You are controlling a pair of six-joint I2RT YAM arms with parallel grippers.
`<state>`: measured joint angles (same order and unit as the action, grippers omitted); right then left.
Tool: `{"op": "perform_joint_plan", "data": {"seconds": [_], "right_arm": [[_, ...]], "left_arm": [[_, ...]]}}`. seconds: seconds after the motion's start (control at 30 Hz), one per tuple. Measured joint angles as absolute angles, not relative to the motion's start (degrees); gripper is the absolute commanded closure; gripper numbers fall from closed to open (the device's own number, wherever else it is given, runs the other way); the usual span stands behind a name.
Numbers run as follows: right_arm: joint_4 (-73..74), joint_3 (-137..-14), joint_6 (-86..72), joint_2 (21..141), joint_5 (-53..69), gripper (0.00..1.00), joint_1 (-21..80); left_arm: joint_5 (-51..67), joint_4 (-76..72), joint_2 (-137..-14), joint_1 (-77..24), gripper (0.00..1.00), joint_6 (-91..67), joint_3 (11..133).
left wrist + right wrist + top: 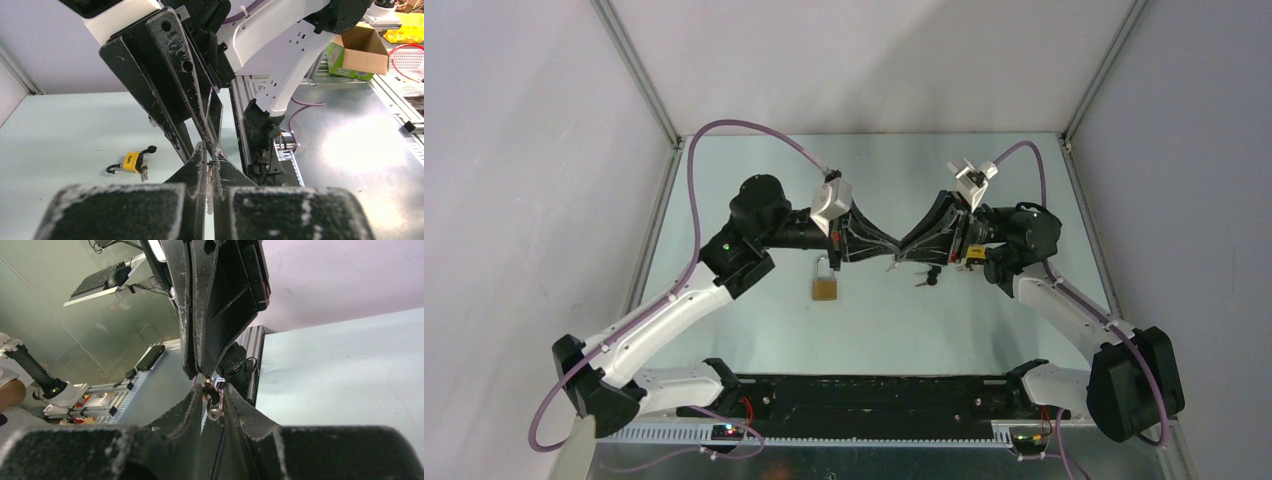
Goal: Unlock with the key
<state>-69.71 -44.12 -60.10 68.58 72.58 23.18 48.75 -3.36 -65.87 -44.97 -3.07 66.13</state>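
A brass padlock [825, 287] with a silver shackle lies flat on the pale green table, just in front of my left gripper. My left gripper [885, 257] and right gripper [903, 255] meet tip to tip above the table's middle. In the left wrist view my left gripper [210, 156] is shut on the toothed blade of a small key [209, 202]. In the right wrist view my right gripper [214, 390] is closing on the key's head, with its split ring [214, 409] hanging between the fingers. The brass padlock is out of both wrist views.
A small yellow padlock [972, 260] with an open black shackle lies under my right wrist, loose keys [927, 281] beside it; it also shows in the left wrist view [131, 161]. Metal frame posts stand at the table's back corners. The black base rail runs along the near edge.
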Motion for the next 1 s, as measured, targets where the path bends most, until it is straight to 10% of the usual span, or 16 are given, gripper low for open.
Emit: {"op": "perform_joint_plan", "data": {"seconds": [0.2,0.47,0.67,0.8,1.0], "right_arm": [[-73.52,-44.88,-63.59,69.76,73.14,1.00,23.18],[-74.91,-45.36,-64.93,70.02,74.52,1.00,23.14],[-73.14,-45.45,-64.31,70.61,74.52,1.00,23.11],[-64.88,-45.43,-58.92,70.30,73.49,1.00,23.09],[-38.44,-44.99,-42.72,65.93,63.75,1.00,23.03]], "left_arm": [[49.41,-3.55,-66.11,-44.97,1.00,-3.03,66.13],[49.19,-3.31,-66.11,-44.88,0.94,-3.03,66.13],[42.76,-3.42,-65.41,-44.93,0.22,-2.83,65.93],[30.17,-3.70,-63.16,-44.86,0.03,-5.80,64.01],[8.69,2.24,-60.49,-41.74,0.00,-15.33,62.63]]}}
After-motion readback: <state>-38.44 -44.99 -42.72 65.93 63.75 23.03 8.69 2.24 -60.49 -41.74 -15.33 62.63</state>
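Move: The key, with its ring, sits in the left hand's shut fingertips, a centimetre or so below the hand point, and between the right hand's partly open pads, about 1 cm to that hand's left and 1 cm below. The brass padlock lies roughly 10 cm ahead, 11 cm left and 36 cm below the left hand. From the right hand, the black-headed keys are about 11 cm ahead and 11 cm right, the orange padlock 16 cm ahead and 12 cm right, both some 36 cm down. The key is pinched between the right fingers as they close while the left hand holds it still; only then do the left fingers open wide and let go. The left hand swings clear, about 10 cm forward and 5 cm left, turning some 40 degrees counter-clockwise, while the right hand carries the key about 4 cm forward and 3 cm down. ##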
